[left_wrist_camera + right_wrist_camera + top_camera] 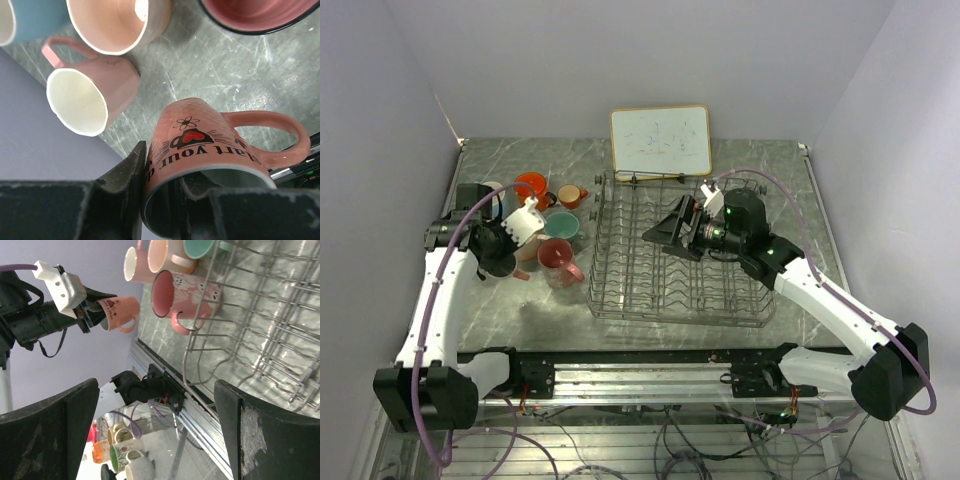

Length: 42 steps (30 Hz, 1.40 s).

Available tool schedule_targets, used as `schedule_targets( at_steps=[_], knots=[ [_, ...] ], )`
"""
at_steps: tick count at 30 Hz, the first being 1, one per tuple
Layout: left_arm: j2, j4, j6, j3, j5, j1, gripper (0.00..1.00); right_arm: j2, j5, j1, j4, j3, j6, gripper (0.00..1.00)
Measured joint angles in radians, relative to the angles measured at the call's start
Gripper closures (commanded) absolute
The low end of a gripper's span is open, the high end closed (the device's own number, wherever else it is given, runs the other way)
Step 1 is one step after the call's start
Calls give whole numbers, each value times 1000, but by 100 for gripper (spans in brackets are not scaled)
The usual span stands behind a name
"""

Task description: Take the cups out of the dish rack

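Note:
A peach mug [210, 135] with a heart and black lettering hangs tilted over the marble table; my left gripper [160, 195] is shut on its rim, one finger inside and one outside. From above, that gripper [503, 252] sits at the table's left with the peach mug [527, 252] among the other cups: orange [530, 187], small orange [572, 195], mint green [560, 225], pink [558, 260]. The grey wire dish rack [680, 260] fills the middle, and I see no cup among its tines. My right gripper [665, 232] hovers over the rack, open [155, 435] and holding nothing.
A white framed board [660, 140] leans at the back behind the rack. A pink cup with a cream inside [95, 95] stands upright close to the held mug. A light blue cup [30, 15] stands by the left wall. The metal rail [640, 375] runs along the near edge.

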Motion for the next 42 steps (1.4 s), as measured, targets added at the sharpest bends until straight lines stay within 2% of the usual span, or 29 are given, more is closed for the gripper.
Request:
schedule_targets(
  at_steps=[8, 13, 23, 31, 32, 34, 36, 42],
  knots=[
    [49, 97, -8, -133, 28, 37, 93, -7, 108, -8, -147, 26, -85, 0],
    [151, 187, -31, -196, 32, 37, 93, -42, 156, -21, -201, 34, -119, 0],
    [268, 266, -34, -210, 97, 37, 93, -68, 190, -40, -261, 34, -143, 0],
    [303, 304, -31, -243, 106, 43, 92, -73, 227, -66, -325, 38, -171, 0],
    [305, 305, -31, -245, 107, 44, 88, -73, 229, -68, -333, 41, -174, 0],
    [309, 307, -30, -245, 108, 48, 69, -73, 234, -72, -344, 48, -179, 0],
    [309, 307, -30, -245, 109, 53, 55, -73, 239, -77, -349, 51, -187, 0],
    [272, 301, -18, -244, 113, 77, 29, -72, 252, -86, -378, 80, -202, 0]
  ],
)
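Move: My left hand holds the salmon mug by its wall. The empty spot it goes to lies about 17 cm below, some 4 cm right and 1 cm back. Of the mugs standing there, the red-pink one is about 12 cm right and 5 cm ahead of my hand, the peach one 11 cm ahead and 2 cm right, and the white-lined pink one 9 cm ahead and 8 cm left. From my empty right hand the spot lies some 34 cm left, 9 cm back and 25 cm down. I lower the salmon mug almost straight down, about 13 cm, with my left hand, tipping the fingers steeper as I go, until it stands on the table beside the red-pink mug. Then I spread the fingers off its wall and just begin to rise. Meanwhile my open, empty right hand draws off to the right and a little down over the rack, rolling its left side down. ##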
